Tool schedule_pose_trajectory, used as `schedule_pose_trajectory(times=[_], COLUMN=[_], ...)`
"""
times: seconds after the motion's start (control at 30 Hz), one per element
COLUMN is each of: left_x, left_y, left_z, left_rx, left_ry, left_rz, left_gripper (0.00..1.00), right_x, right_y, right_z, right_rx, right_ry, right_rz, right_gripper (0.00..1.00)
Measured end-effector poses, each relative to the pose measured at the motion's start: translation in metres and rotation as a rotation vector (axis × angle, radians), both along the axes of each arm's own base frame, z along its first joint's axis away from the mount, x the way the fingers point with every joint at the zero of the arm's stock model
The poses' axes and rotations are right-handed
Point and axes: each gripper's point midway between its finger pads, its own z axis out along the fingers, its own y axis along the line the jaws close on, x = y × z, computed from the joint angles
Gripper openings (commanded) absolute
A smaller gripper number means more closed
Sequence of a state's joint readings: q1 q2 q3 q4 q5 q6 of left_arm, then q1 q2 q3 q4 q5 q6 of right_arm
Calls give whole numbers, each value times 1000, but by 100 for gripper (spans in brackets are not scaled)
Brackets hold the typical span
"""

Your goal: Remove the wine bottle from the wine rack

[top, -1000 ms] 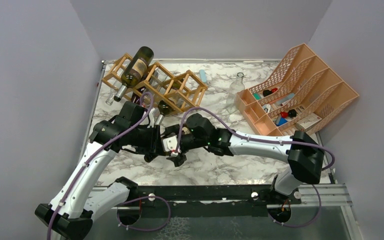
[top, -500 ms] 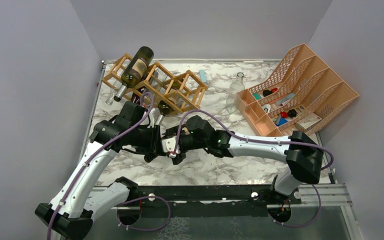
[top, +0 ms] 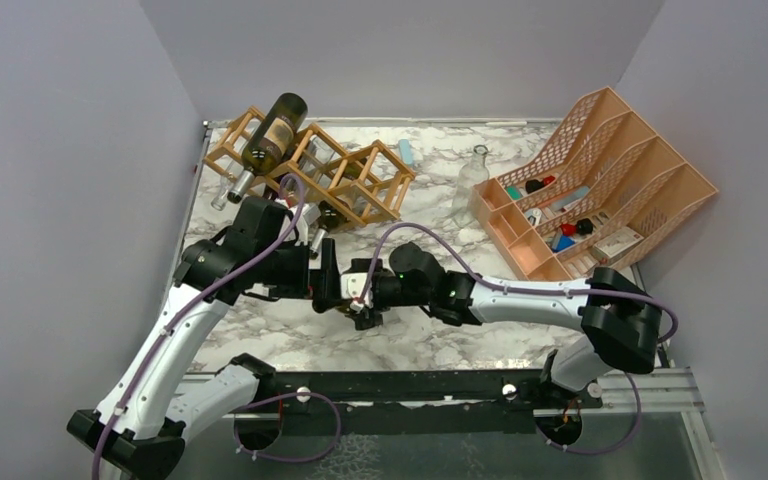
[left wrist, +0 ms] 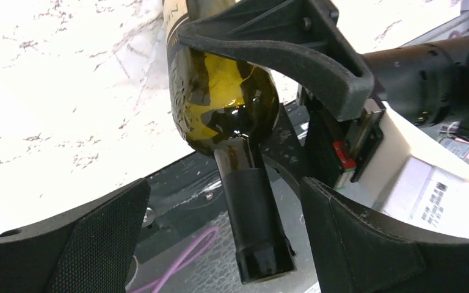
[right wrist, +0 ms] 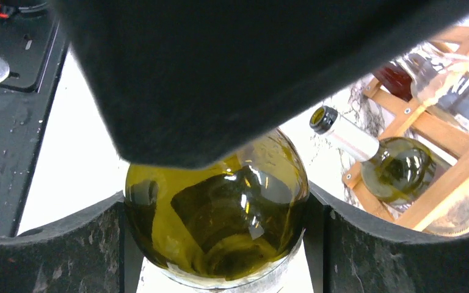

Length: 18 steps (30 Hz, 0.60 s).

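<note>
My right gripper point(right wrist: 217, 201) is shut on the body of a green wine bottle point(right wrist: 217, 220), which is clear of the rack. In the left wrist view the bottle point(left wrist: 226, 104) hangs neck down, with a right finger point(left wrist: 281, 43) across its body. My left gripper point(left wrist: 223, 183) is open, its fingers either side of the black-capped neck without touching it. In the top view the two grippers, left point(top: 328, 275) and right point(top: 362, 290), meet in front of the tan wooden wine rack point(top: 360, 180) and hide the bottle. The rack also shows in the right wrist view point(right wrist: 446, 177).
A dark bottle point(top: 272, 135) lies on top of the rack and another green one point(right wrist: 391, 165) sits in a lower cell. A clear glass bottle point(top: 472, 180) stands beside the peach mesh organizer point(top: 600, 180) at the back right. Walls close in on the left and right.
Both grippers have shifted a little to the right together, away from the rack front. The right gripper stays shut on the bottle.
</note>
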<state>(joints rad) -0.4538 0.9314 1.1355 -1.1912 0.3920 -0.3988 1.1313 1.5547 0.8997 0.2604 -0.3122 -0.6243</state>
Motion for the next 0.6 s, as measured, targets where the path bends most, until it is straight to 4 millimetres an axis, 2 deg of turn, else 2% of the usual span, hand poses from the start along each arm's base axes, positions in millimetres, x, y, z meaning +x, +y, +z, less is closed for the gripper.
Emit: schedule_pose_trajectory(times=[0.23,0.37,0.47,0.6], left_x=[15,30,39,47], left_y=[-7,-3,5,18], left_z=[29,51,67,88], left_rx=[-45,-43,-22,-5], left_ry=[-106,-205,-278,-381], left_rz=[4,45,93,162], left_gripper=[99,99,99,99], right_x=[8,18,35,68], right_y=[-22,-51,-79,-113], right_z=[7,12,14,20], right_rx=[62,117,158,227], right_ry=[76,164,230,302], right_rz=[-136,-248,-371,-552], right_gripper=[30,28,23,14])
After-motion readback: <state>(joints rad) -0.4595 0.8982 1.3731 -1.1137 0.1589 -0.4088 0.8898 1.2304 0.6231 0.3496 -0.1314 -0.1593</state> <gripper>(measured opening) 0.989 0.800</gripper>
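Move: The wine bottle is already in the right hand's grip, its middle about 3 cm ahead of and 4 cm below the fingers. The open table it is carried over lies some 15 cm right, 6 cm ahead and 15 cm below. The rack's right-hand end is about 25 cm ahead and 5 cm right, the clear bottle some 23 cm ahead and 26 cm right. From the already open left hand, the wine bottle is roughly 6 cm ahead, 4 cm right and 11 cm below. The wine bottle, its body still pinched by the right fingers, swings out from below the opened left fingers: the right hand carries it about 11 cm right and 7 cm forward, speeding up, turning some 30 degrees clockwise and tipping the neck more upright. The left hand, staying wide open, backs off upward about 9 cm and forward 5 cm, its fingers tilting further down and back. ##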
